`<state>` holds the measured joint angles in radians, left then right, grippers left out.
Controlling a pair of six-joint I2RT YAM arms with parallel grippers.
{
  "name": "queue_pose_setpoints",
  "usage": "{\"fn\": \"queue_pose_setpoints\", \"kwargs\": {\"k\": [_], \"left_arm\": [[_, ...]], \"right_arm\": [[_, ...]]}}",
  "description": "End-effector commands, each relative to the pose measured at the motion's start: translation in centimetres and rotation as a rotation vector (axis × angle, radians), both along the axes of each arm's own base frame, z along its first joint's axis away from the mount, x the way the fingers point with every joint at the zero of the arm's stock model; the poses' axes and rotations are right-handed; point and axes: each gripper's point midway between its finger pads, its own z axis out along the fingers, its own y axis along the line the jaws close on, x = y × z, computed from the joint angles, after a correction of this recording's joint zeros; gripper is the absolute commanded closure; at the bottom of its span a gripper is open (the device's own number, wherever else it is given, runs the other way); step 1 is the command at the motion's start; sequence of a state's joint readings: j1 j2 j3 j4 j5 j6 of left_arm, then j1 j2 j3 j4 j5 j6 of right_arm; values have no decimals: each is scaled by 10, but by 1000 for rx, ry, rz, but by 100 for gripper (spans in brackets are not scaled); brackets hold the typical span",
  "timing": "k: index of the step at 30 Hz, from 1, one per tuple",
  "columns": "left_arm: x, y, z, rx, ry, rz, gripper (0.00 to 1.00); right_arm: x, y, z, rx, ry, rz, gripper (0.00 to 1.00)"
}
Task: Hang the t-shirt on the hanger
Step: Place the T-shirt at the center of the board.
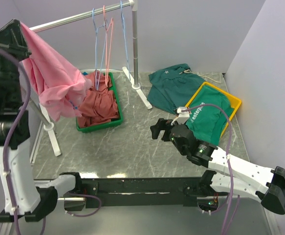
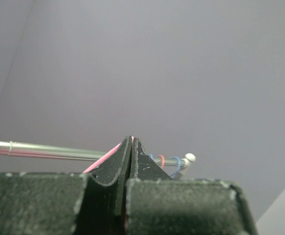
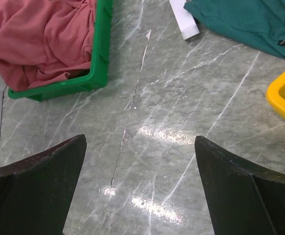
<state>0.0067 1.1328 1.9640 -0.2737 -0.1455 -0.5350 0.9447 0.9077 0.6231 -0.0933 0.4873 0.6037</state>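
Note:
The bright pink t-shirt (image 1: 54, 83) hangs in loose folds from my left gripper (image 1: 16, 27), which is raised high at the far left and shut on the cloth. In the left wrist view, the left gripper (image 2: 131, 139) has its jaws pressed together, and a pink strip of the t-shirt (image 2: 103, 160) shows beside them. The light-blue hanger (image 1: 97, 54) hangs from the rail (image 1: 69, 20), right of the shirt. Its hook (image 2: 151, 157) shows behind the jaws. My right gripper (image 1: 158, 129) hovers low over the table, open and empty (image 3: 140, 147).
A pink hanger (image 1: 108, 44) and another blue one (image 1: 124, 34) hang on the same rail. A green bin (image 1: 98, 126) holds a brick-red shirt (image 3: 39, 39). One green shirt (image 1: 174, 85) lies on the table, and another fills the yellow tray (image 1: 232, 100). The rack post (image 1: 135, 49) stands behind.

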Motion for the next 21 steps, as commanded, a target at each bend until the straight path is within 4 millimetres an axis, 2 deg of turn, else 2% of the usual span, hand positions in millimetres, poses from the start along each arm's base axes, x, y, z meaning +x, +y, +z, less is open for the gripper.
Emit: {"fn": "queue_pose_setpoints", "kwargs": {"k": [1, 6, 11, 13, 14, 15, 16, 17, 18, 20, 21], "left_arm": [[-74, -13, 45, 52, -179, -54, 99], [-115, -25, 61, 82, -243, -111, 99], [-137, -44, 60, 92, -256, -228, 99], [-127, -56, 44, 87, -212, -304, 99], [-134, -60, 39, 89, -213, -328, 99], [-114, -63, 19, 77, -153, -352, 99], [-115, -73, 11, 84, -144, -410, 99], [-124, -78, 3, 92, -147, -442, 99], [-103, -83, -23, 85, -77, -479, 99], [-114, -101, -41, 118, -72, -584, 99], [-96, -105, -69, 100, -2, -615, 99]], "right_arm": [[3, 12, 34, 70, -64, 33, 0], [3, 14, 40, 76, -72, 44, 1], [1, 13, 46, 90, -77, 48, 1], [0, 11, 46, 95, -78, 45, 1], [-1, 10, 47, 100, -81, 44, 1], [-1, 9, 47, 102, -81, 42, 1], [-2, 8, 46, 105, -80, 41, 1], [-3, 6, 47, 112, -83, 38, 1], [-4, 5, 45, 114, -81, 36, 1], [-5, 2, 44, 120, -84, 33, 1], [-7, 2, 44, 122, -85, 36, 1]]}}
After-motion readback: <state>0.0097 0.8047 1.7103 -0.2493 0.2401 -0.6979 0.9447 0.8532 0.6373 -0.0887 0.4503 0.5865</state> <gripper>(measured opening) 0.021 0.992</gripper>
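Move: The left hand already holds the pink t-shirt high in the air. The board's centre, where it is to go, is some 31 cm to the right, about 5 cm farther out and roughly 67 cm below. The green basket lies about 25 cm ahead, 8 cm right and 64 cm down; the hangers are about 28 cm ahead, 17 cm right and some 20 cm lower. From the right hand, the board's centre is roughly 6 cm ahead, 9 cm left and 20 cm below. Back towards its own base the left arm draws the hanging t-shirt, about 14 cm and rising some 5 cm, away from the green basket and rack. Then it curves over: down about 8 cm and steadily to the right, easing slightly forward, while the wrist swings some 25 degrees clockwise. The shut fingers keep their pinch on the cloth. The open right hand rises about 2 cm. ##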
